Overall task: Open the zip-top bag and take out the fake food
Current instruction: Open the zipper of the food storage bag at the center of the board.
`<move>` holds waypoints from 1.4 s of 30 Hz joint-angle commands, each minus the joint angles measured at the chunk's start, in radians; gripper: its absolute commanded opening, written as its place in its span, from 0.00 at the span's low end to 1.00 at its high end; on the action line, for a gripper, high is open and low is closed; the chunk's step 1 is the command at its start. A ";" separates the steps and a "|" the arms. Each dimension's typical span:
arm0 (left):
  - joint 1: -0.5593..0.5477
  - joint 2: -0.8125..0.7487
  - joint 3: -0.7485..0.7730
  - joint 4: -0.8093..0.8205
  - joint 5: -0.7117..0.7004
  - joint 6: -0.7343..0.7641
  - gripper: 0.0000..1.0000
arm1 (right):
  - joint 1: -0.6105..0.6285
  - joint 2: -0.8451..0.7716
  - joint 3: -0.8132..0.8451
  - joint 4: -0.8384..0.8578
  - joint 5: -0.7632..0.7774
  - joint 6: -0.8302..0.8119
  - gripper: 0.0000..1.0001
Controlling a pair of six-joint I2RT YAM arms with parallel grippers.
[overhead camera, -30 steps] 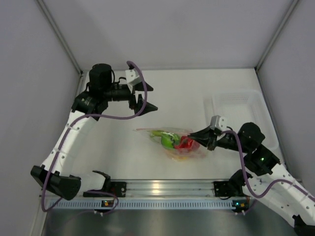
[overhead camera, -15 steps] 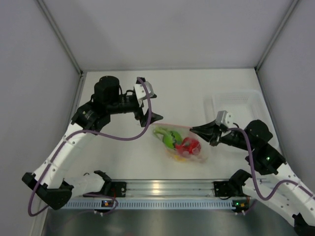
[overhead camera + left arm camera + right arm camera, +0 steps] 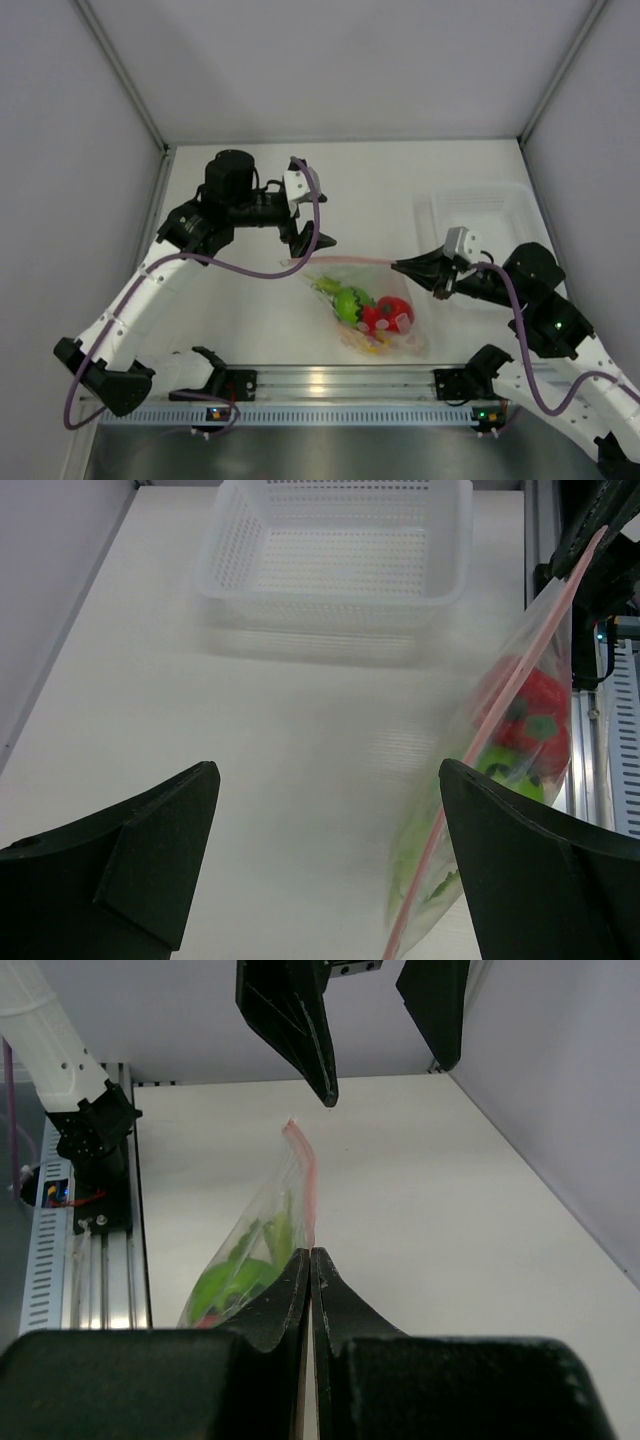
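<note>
The clear zip-top bag [image 3: 372,305] hangs above the table with its pink zip strip [image 3: 345,260] uppermost. Inside are the fake food pieces: a green one [image 3: 347,301], a red one [image 3: 386,315] and yellow bits below. My right gripper [image 3: 400,266] is shut on the right end of the zip strip [image 3: 311,1200] and holds the bag up. My left gripper [image 3: 312,228] is open, just above and beside the strip's left end. In the left wrist view the bag [image 3: 500,770] sits by the right finger, not between the fingers.
A translucent white perforated tray [image 3: 482,222] stands at the back right, also in the left wrist view [image 3: 340,560]. The aluminium rail [image 3: 330,380] runs along the near edge. Grey walls enclose the table.
My right gripper has lifted the bag off the table by its zip strip. My left gripper has swung right and down toward the strip's left end.
</note>
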 commanded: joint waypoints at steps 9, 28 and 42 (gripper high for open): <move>0.000 0.047 0.083 -0.105 0.121 -0.014 0.91 | -0.007 -0.148 -0.091 -0.037 -0.069 0.032 0.00; -0.160 0.044 0.019 -0.105 -0.003 -0.020 0.52 | -0.008 -0.210 -0.106 -0.032 -0.100 0.036 0.00; -0.204 0.024 -0.038 -0.105 0.037 -0.045 0.46 | -0.007 -0.221 -0.100 -0.043 -0.075 0.030 0.00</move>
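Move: About 7 cm back from the open left hand, 2 cm to its right and 5 cm lower lies the middle of the bag's pink zip strip. The bag's free corner is level with that middle front to back but some 8 cm to the left of the hand; inside the bag, the green vegetable sits roughly 16 cm back, 4 cm right and 15 cm below. From the right hand, which holds the strip's other end, the strip's middle is about 9 cm left, neither ahead nor back, 3 cm lower. Drawing the pinched end of the strip back about 4 cm, and slightly down and right, the right hand then holds it still with shut fingers. The left hand follows back some 6 cm, sinks about 5 cm and edges right towards the strip, swinging clockwise and tipping its fingers a little down while narrowing them to around half open; no touch is certain. ##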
